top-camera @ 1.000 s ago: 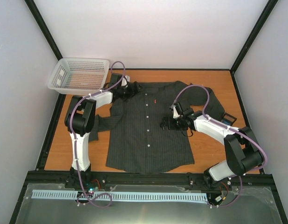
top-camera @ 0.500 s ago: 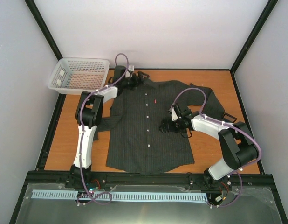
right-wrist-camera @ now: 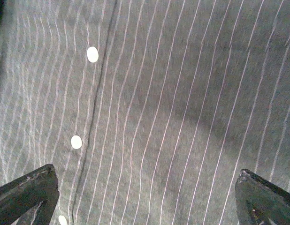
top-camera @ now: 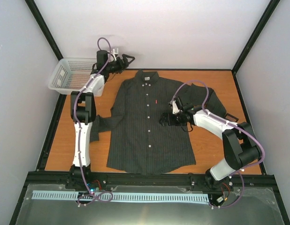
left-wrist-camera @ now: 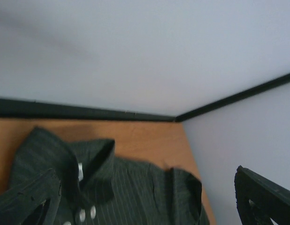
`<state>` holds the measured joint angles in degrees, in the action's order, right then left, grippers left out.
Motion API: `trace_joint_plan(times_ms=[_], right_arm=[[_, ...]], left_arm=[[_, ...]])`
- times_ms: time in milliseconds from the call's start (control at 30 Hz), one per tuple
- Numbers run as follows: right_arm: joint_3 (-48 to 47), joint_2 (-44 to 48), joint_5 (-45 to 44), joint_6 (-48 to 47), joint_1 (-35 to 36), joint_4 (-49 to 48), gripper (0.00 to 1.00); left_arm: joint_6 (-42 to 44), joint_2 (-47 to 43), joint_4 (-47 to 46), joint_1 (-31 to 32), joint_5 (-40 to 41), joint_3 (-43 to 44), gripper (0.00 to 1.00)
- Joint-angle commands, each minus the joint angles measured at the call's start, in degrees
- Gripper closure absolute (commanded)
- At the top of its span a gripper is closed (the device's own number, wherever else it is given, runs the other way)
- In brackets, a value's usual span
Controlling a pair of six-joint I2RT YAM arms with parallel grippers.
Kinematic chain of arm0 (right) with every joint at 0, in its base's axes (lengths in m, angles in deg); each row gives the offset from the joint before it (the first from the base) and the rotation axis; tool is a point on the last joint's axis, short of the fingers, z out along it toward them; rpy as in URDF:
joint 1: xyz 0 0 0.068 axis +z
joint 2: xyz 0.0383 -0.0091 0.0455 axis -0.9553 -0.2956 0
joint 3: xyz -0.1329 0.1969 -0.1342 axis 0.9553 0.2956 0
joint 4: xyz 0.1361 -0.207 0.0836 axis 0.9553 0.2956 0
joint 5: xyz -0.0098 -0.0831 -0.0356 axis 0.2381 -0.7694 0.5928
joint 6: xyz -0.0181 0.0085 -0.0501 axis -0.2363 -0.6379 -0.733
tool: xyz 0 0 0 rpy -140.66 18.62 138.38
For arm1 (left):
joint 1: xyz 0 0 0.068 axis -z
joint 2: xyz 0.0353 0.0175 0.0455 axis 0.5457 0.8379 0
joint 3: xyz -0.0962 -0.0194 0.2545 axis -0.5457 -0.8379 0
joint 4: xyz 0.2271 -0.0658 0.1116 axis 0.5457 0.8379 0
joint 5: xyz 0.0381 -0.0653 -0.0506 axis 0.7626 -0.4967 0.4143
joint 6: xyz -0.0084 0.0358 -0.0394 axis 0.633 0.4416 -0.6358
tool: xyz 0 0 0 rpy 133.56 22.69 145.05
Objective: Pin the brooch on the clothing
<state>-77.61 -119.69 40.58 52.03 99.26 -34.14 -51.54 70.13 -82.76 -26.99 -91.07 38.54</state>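
The clothing (top-camera: 145, 126), a dark pinstriped shirt with white buttons (top-camera: 148, 117) and a tiny red tag (top-camera: 155, 101), lies flat on the orange table, collar to the back. My left gripper (top-camera: 128, 59) hangs open in the air near the back wall, up and left of the collar (left-wrist-camera: 91, 159), and holds nothing. My right gripper (top-camera: 163, 120) hovers open low over the shirt's chest, just right of the button row. In the right wrist view its fingers (right-wrist-camera: 27, 192) frame bare striped cloth (right-wrist-camera: 182, 117) and three buttons (right-wrist-camera: 92, 54). The brooch is out of view.
A white mesh basket (top-camera: 72, 75) stands at the table's back left corner, close under the left arm. Black frame posts and pale walls close in the back and sides. Bare orange table (top-camera: 206, 145) shows right of the shirt, and its right sleeve (top-camera: 215, 101) lies there.
My left arm lifted off the shirt's collar and swung back and left, toward the wall and basket, baring the collar. The right gripper crept slightly toward the collar over the chest.
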Motion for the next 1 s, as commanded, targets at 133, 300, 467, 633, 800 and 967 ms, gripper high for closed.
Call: trace_joint_plan(times_ms=[133,300,467,633,800,967], right_arm=[[-9.5,-4.0,-2.3,-1.3,-3.8,0.1,0.00],[-18.5,-10.4,-4.2,1.1,-7.2,-0.3,0.00],[-28.7,-17.6,-5.4,1.3,-10.3,-0.9,0.00],[-38.5,-27.3,-5.3,1.1,-11.5,1.0,0.00],[-43.7,-34.7,-6.6,0.7,-12.4,2.5,0.00],[-44.8,-38.0,-6.7,-0.3,-15.9,3.2,0.00]], left_arm=[[25.5,-20.7,26.7,6.0,7.1,-14.7,0.00],[27.0,-26.3,28.2,9.2,13.0,-28.4,0.00],[26.9,-26.7,27.3,10.8,14.2,-34.5,0.00],[27.6,-23.4,29.3,11.5,16.3,-33.4,0.00],[28.6,-20.9,31.8,11.4,20.4,-30.8,0.00],[30.3,-17.0,36.9,10.7,27.6,-26.4,0.00]])
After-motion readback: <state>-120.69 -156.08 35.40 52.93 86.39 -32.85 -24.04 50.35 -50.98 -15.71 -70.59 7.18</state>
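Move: The shirt's left chest panel, where my left hand goes, lies about 17 cm back, 4 cm to its right and 19 cm below. The collar is roughly 8 cm right of that hand and nearly level with it. My right hand heads for the shirt's right chest, some 23 cm ahead, 4 cm to its right and 6 cm below. From the right hand, the red tab is about 15 cm ahead and 3 cm left, the folded right sleeve some 17 cm ahead and 24 cm right. I swing my left hand back from above the collar about 17 cm, first rising slightly, then sinking to end 13 cm lower over the left chest, rolling and tipping its fingers down some 40 degrees. Meanwhile my right hand rises a little and sweeps forward about 22 cm past the red tab, turning slightly clockwise, then sinks about 7 cm towards the right chest. Both grippers stay wide open. ##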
